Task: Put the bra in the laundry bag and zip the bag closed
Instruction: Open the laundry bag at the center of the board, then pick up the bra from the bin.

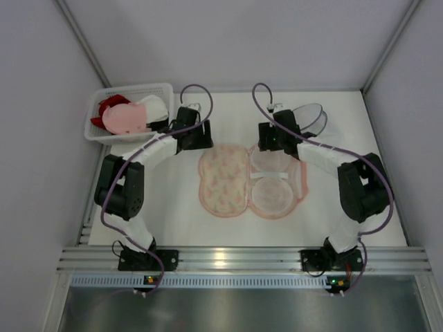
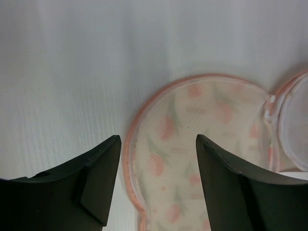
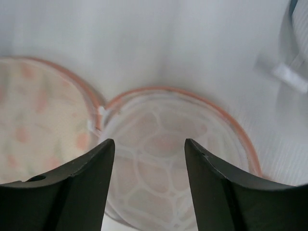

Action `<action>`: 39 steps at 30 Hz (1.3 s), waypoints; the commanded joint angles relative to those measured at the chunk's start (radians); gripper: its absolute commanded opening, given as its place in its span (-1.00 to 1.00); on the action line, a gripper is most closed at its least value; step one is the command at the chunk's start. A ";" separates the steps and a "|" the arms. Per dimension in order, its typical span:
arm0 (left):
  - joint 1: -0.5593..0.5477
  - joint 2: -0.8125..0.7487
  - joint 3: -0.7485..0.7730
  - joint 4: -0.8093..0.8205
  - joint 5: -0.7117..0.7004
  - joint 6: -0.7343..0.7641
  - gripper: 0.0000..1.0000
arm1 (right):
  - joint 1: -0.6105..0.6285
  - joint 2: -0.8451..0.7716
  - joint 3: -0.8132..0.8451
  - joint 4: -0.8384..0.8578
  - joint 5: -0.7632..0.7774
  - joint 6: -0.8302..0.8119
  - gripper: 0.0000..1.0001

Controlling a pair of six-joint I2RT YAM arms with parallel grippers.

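Note:
The laundry bag [image 1: 225, 180] lies opened flat mid-table like a clamshell. Its floral peach half is on the left, and the right half [image 1: 277, 183] shows a white dome frame. The pale pink bra [image 1: 128, 119] lies in the white basket [image 1: 104, 95] at the back left. My left gripper [image 1: 202, 142] hovers open over the floral half's far-left rim; in the left wrist view the gripper [image 2: 159, 159] straddles the peach rim of the bag [image 2: 207, 110]. My right gripper [image 1: 274, 146] is open above the framed half [image 3: 163, 139], its jaws empty in the right wrist view [image 3: 150, 163].
In the basket, a red garment [image 1: 109, 108] and a white one [image 1: 156, 107] lie beside the bra. A dark-rimmed mesh dome [image 1: 311, 117] stands at the back right, behind the right wrist. Grey walls close in the table on three sides.

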 commanded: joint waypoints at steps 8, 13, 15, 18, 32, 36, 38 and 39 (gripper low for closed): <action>0.072 -0.363 0.176 -0.192 -0.335 -0.072 0.63 | -0.017 -0.418 0.090 -0.047 -0.141 -0.026 0.66; 0.354 -0.347 0.236 -0.217 -0.225 -0.129 0.65 | -0.016 -0.531 -0.087 0.088 -0.171 -0.027 0.99; 0.410 -0.316 0.260 -0.228 -0.217 -0.125 0.66 | -0.014 -0.539 -0.133 0.140 -0.220 -0.023 0.99; 0.479 -0.273 0.283 -0.228 -0.231 -0.117 0.69 | -0.008 -0.535 -0.171 0.168 -0.268 -0.044 0.99; 0.666 -0.038 0.351 -0.010 -0.246 -0.080 0.89 | 0.001 -0.501 -0.242 0.309 -0.250 -0.024 0.99; 0.668 0.020 0.340 0.073 -0.280 -0.088 0.88 | 0.002 -0.509 -0.248 0.321 -0.223 -0.018 0.99; 0.669 0.052 0.336 0.111 -0.294 -0.083 0.88 | 0.002 -0.510 -0.256 0.332 -0.220 -0.018 0.99; 0.669 0.063 0.337 0.117 -0.292 -0.083 0.88 | 0.001 -0.512 -0.256 0.332 -0.217 -0.020 0.99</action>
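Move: The laundry basket's middle lies about 28 cm to the left of the left hand and 9 cm farther out, about 2 cm higher; in it the pink cloth is some 29 cm left and 7 cm out, the red cloth 34 cm left and 12 cm out. The opened laundry bag's middle is about 17 cm right and 14 cm back of that hand, 4 cm lower. From the right hand the bag's middle is 15 cm back, 3 cm left and 5 cm lower, and the mesh hoop 16 cm right, 7 cm out. Lift the left gripper steeply off the bag's far left edge, swing it some 37 cm left and a little forward to above the basket, turning it about 55 degrees counter-clockwise and opening it wider, then sink partway. Raise the right gripper too, opening it fully and tilting its fingers up; ease back about 5 cm and settle some 15 cm higher, clear of the bag. ##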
